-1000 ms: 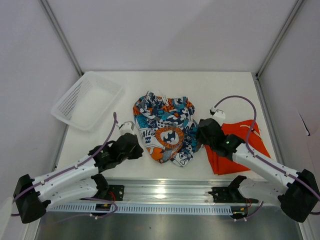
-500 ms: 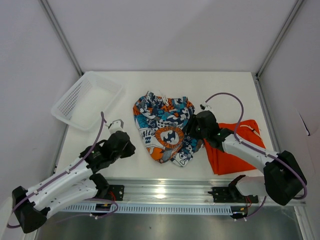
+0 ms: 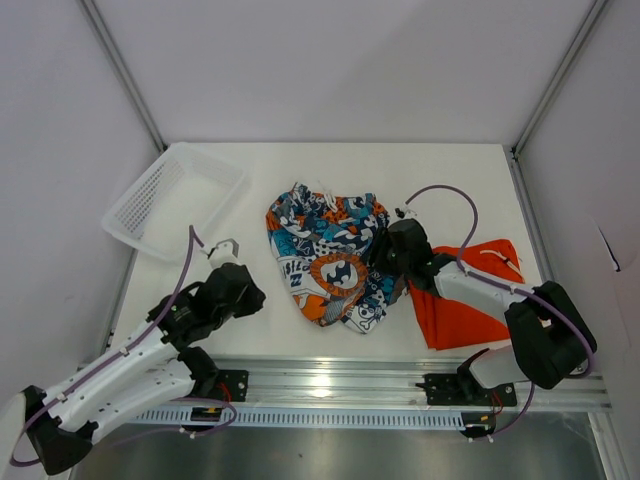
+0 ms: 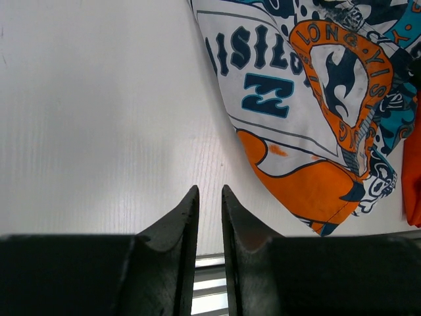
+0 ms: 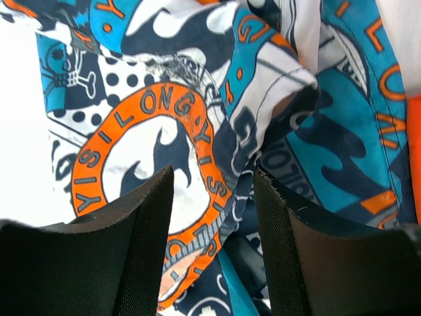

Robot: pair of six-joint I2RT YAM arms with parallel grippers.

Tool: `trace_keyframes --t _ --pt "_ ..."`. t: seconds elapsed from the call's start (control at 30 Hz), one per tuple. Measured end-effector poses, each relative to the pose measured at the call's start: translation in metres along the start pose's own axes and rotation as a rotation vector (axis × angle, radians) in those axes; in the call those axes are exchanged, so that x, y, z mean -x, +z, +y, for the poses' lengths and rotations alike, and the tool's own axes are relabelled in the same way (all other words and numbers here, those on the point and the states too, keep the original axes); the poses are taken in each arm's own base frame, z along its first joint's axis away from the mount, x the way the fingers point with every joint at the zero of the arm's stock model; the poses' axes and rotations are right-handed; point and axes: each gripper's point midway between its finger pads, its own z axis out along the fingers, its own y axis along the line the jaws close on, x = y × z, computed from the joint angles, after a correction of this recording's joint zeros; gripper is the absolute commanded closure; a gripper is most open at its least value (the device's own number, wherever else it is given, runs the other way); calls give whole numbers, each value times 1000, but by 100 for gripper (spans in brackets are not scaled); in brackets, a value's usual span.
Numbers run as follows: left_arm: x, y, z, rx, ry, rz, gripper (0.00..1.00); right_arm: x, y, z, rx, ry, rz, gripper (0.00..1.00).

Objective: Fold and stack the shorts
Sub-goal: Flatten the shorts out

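Observation:
The patterned shorts (image 3: 330, 255) lie crumpled at the table's middle, a round orange emblem facing up. The plain orange shorts (image 3: 465, 300) lie flat to their right, partly under my right arm. My right gripper (image 3: 387, 255) hovers open over the patterned pair's right edge; in the right wrist view its jaws (image 5: 214, 172) straddle rumpled fabric (image 5: 164, 131) without pinching it. A little left of the patterned shorts (image 4: 316, 99), my left gripper (image 3: 255, 297) hangs over bare table, its fingers (image 4: 209, 191) a narrow slit apart and holding nothing.
A white mesh basket (image 3: 143, 190) stands tilted at the back left. The metal rail (image 3: 330, 380) runs along the near edge. Grey walls close in both sides. A strip of the orange shorts (image 4: 414, 184) shows at the left wrist view's right edge.
My left gripper has drawn back left from the patterned shorts and its jaws have parted slightly. My right gripper has moved left from above the orange shorts onto the patterned pair's right edge.

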Motion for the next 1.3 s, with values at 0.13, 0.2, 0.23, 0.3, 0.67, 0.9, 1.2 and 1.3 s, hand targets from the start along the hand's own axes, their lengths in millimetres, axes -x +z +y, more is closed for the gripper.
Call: trace_keyframes --t 0.13,0.2,0.23,0.3,0.67,0.9,1.2,1.3 --pt "2 -3 1 -1 -2 -6 77 5 5 1 16 9 -11 47" --pt "3 -5 2 5 -1 -10 77 6 8 1 20 11 -13 47" --pt "4 -5 3 7 -1 -11 77 6 9 0 19 13 -13 48" --pt "4 -6 4 13 -1 -14 77 6 12 -1 17 14 -10 48" --pt "5 -7 7 29 4 -15 77 10 20 5 48 1 -9 92" --pt "5 -7 7 29 4 -15 77 8 20 5 44 -5 1 100" --pt "5 -4 7 36 6 -12 76 -32 -33 30 158 -112 11 100" --pt "6 0 8 52 9 -10 76 -54 -67 49 276 -185 13 100"
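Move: The raised loose edge of the shorts to pinch lies about 2 cm ahead of the right fingertips, 1 cm left and 1 cm lower. The round bat print is some 9 cm to the right hand's left and 2 cm nearer the base; the folded orange-red cloth is roughly 24 cm to its right and 7 cm back. From the left hand, that loose edge lies about 10 cm ahead, 26 cm right and 6 cm below. Slide the half-open right gripper about 2 cm forward and barely left onto the raised edge of the shorts, then shut the fingers fully to pinch it. Keep that hold and pull back towards the base, quickening to about 10 cm, while rising some 4 cm, drifting a little left and turning the hand roughly 15 degrees counter-clockwise. ##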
